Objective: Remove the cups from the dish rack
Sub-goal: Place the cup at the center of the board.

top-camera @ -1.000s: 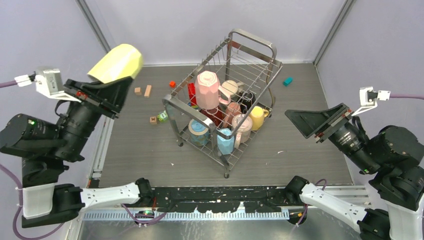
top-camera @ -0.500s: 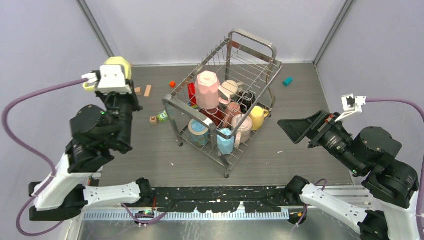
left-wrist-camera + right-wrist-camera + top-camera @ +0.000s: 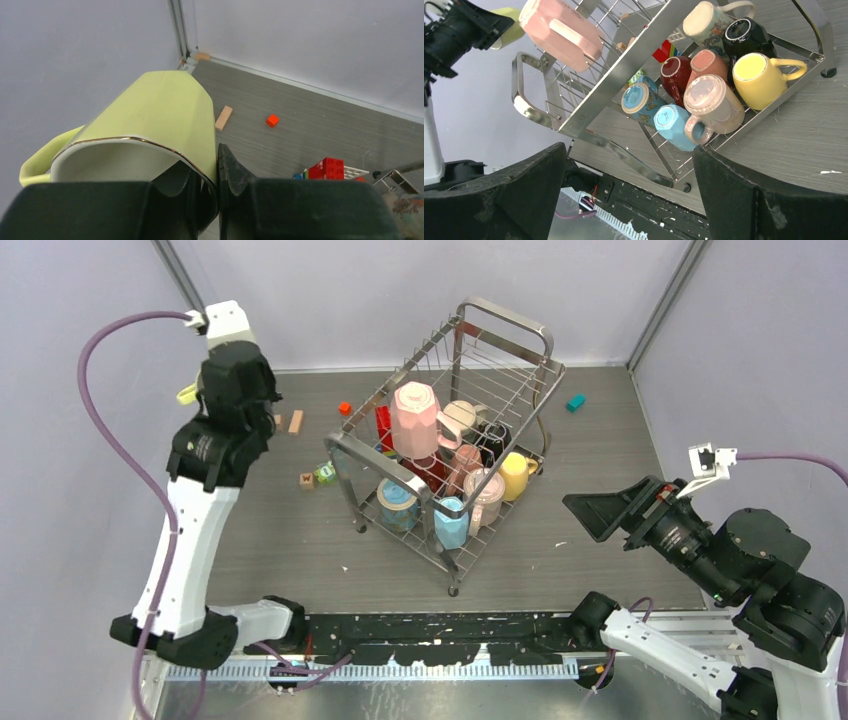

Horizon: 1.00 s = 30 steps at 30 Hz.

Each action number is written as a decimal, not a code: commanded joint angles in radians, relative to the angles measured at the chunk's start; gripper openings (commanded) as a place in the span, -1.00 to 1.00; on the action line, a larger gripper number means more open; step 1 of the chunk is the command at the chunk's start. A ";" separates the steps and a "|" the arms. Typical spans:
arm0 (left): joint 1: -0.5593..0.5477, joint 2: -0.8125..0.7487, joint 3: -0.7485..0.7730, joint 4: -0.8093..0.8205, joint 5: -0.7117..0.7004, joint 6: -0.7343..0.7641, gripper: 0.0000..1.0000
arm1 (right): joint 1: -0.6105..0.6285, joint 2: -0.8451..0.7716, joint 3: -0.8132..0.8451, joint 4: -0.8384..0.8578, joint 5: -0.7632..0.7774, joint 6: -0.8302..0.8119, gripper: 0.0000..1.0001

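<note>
My left gripper [image 3: 216, 156] is shut on the rim of a yellow-green cup [image 3: 160, 107], one finger inside and one outside. It hangs high over the table's far left; in the top view only the cup's handle [image 3: 187, 393] shows beside the wrist. The dish rack [image 3: 345, 446] stands mid-table holding several cups: a tall pink one [image 3: 415, 420] on top, a yellow one [image 3: 514, 476], a light blue one [image 3: 450, 522] and a dark red one [image 3: 675, 70]. My right gripper [image 3: 628, 150] is open and empty, high to the right of the rack.
Small toy blocks lie left of the rack: a red one [image 3: 344, 408], a wooden one [image 3: 295, 421] and a coloured pair [image 3: 318, 476]. A teal block [image 3: 575, 402] lies at the far right. Enclosure walls close in on three sides.
My left arm has swung down and toward the back-left corner with the yellow-green cup. My right arm has dropped lower and nearer, its jaws still open.
</note>
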 commanded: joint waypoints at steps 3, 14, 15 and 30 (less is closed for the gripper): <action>0.379 0.097 0.058 -0.131 0.411 -0.330 -1.00 | 0.001 -0.017 0.020 -0.038 0.007 -0.001 1.00; 0.625 0.293 -0.099 -0.181 0.628 -0.446 -1.00 | 0.003 -0.012 -0.014 -0.099 -0.015 -0.003 1.00; 0.625 0.314 -0.101 -0.185 0.632 -0.440 -1.00 | 0.002 -0.007 -0.018 -0.099 -0.025 -0.003 1.00; 0.579 0.523 -0.173 -0.138 0.677 -0.381 -1.00 | 0.003 -0.025 -0.037 -0.129 -0.024 -0.005 1.00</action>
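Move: Up at the far left, the left hand holds the yellow cup; the bare patch of board it is taken to lies about 5 cm ahead, 8 cm to the left and 38 cm below. Beside that patch, from the hand, the letter block lies 2 cm ahead and 1 cm left, the green owl 4 cm ahead and 3 cm right, and the wooden stick 18 cm ahead and 6 cm left, all some 42 cm down. From the right hand the patch is about 24 cm ahead, 55 cm left and 34 cm below. Sinking some 30 cm towards the bare board left of the letter block, the left arm carries the yellow cup forward about 7 cm, swinging left some 11 cm at first, then easing back a little while it keeps going down. The wrist tips over so the fingers turn from nearly level to steeply down, keeping their pinch on the cup wall. The right hand, open and empty, sinks about 4 cm. ##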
